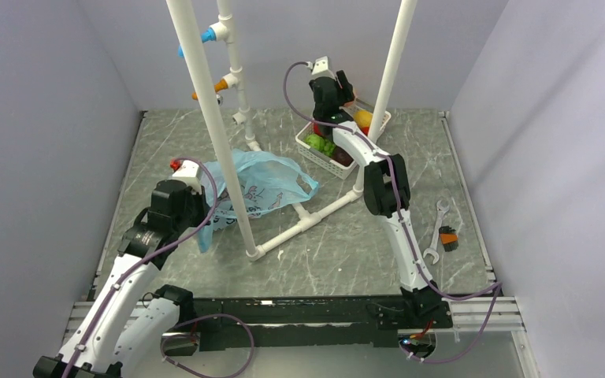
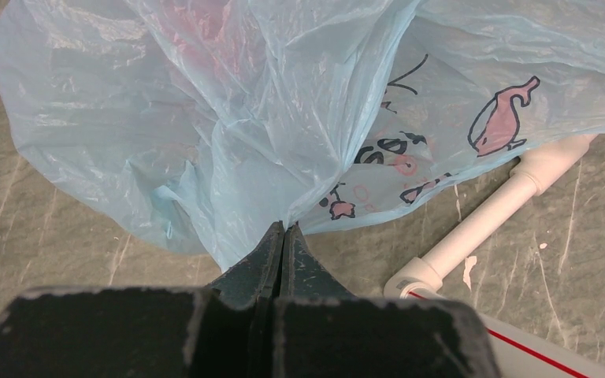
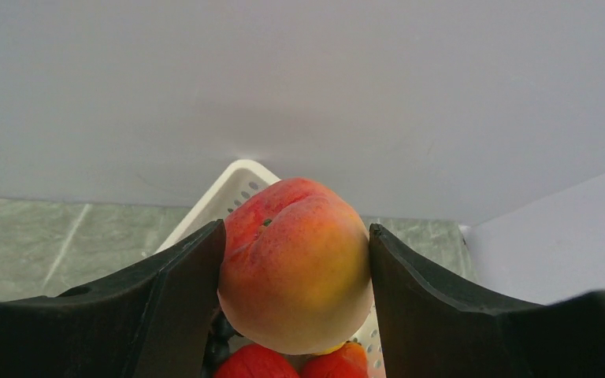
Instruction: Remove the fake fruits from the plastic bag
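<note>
The light-blue plastic bag lies crumpled on the table left of centre. My left gripper is shut on the bag's gathered near edge, with a pinch of film between its closed tips. A faint reddish patch shows through the film; what it is I cannot tell. My right gripper hangs above the white slotted basket at the back. Its fingers are shut on a peach-orange fake fruit. Below it two red fruits lie in the basket.
A white PVC pipe frame stands across the middle, with one foot beside the bag. Green fruits and a dark round fruit are in the basket. A wrench and a small orange-black tool lie at right.
</note>
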You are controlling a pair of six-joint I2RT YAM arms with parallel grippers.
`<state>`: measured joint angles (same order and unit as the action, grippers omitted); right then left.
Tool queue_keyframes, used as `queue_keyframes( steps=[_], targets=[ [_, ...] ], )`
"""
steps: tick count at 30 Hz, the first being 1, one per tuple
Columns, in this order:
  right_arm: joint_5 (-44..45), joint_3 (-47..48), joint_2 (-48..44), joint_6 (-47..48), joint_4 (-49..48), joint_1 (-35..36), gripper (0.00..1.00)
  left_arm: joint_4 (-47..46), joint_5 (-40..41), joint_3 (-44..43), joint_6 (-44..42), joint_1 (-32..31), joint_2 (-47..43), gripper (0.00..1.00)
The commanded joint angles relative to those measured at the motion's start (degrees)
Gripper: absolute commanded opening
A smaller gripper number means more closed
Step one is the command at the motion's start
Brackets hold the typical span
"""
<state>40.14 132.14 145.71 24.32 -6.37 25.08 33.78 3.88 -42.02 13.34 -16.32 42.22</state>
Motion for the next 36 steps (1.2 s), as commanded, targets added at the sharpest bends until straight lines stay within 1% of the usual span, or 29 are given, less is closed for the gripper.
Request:
queue_keyframes(
  steps=[1,8,9,11,12,14,15,17,20,22,27,31,33,36],
  targets=[
    [-2.29,1.7,0.5,-3.86,2.22,-0.68,0.16,-1.93,-1.07,-1.48,0.2,0.14,-0.02,0.0],
    [-3.03,-0.48,0.1,-7.22,4.27,-1.43,0.3,-2.01,-1.21,-1.44,0.17,0.48,0.15,0.0],
    [-3.39,-0.85,0.07,-7.83,4.43,-1.45,0.35,-1.97,-1.16,-1.48,0.19,0.49,0.15,0.0],
    [-3.74,-0.21,0.56,-8.49,5.56,-1.57,0.48,-1.96,-1.3,-1.47,0.2,0.55,0.3,0.0],
    [-3.75,0.58,0.84,-8.69,6.06,-1.51,0.56,-1.97,-1.28,-1.48,0.19,0.5,0.4,0.0],
    [-4.06,0.92,0.75,-9.13,7.86,-1.56,0.64,-1.93,-1.19,-1.48,0.15,0.5,0.56,0.0],
    [-4.18,0.78,0.35,-9.42,8.24,-1.48,0.71,-1.87,-1.08,-1.57,0.18,0.5,0.67,0.0],
    [-4.41,0.84,-0.35,-10.07,9.04,-1.53,0.78,-1.79,-0.99,-1.51,0.15,0.54,0.66,0.0],
    [-6.21,1.09,-1.94,-12.15,11.95,-1.47,0.83,-2.04,-1.02,-1.49,0.17,0.54,0.67,0.0],
    [-7.41,0.6,-3.36,-13.53,13.38,-1.24,0.9,-2.1,-1.01,-1.41,0.16,0.52,0.72,0.0],
    [-7.15,-0.44,-7.16,-15.78,17.53,0.07,0.9,-1.97,-0.48,-1.41,0.19,0.51,0.82,0.0],
    [-6.74,-6.42,-14.08,-17.3,18.12,2.39,0.89,-2.11,0.36,-1.31,-0.07,0.5,0.66,0.0],
    [-8.48,-8.54,-17.4,-21.65,21.13,3.24,0.89,-2.0,0.65,-1.31,-0.16,0.5,0.53,0.0],
    [-14.53,-13.04,-23.23,-30.1,25.34,3.94,0.87,-2.27,0.78,-1.24,-0.43,0.42,0.06,0.0]
  ],
)
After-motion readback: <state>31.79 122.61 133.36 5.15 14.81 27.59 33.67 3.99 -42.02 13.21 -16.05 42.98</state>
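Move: The right hand holds the peach above the far end of the basket; the empty spot it goes to lies straight below, about 5 cm down. Around that spot, from the hand, the big red fruit is some 7 cm left and 4 cm back, the orange about 5 cm right and 2 cm back, both roughly 7 cm below. From the left hand, which still pinches the plastic bag, the spot is some 42 cm ahead, 40 cm right and slightly lower. Straight down goes the right hand, about 5 cm, setting the peach into the basket's far end between the big red fruit and the orange. The fingers open and let go while the hand sinks a little more, then it pulls back about 6 cm, up and a bit left, clear of the peach, the fingertips having tipped down some 15 degrees. ##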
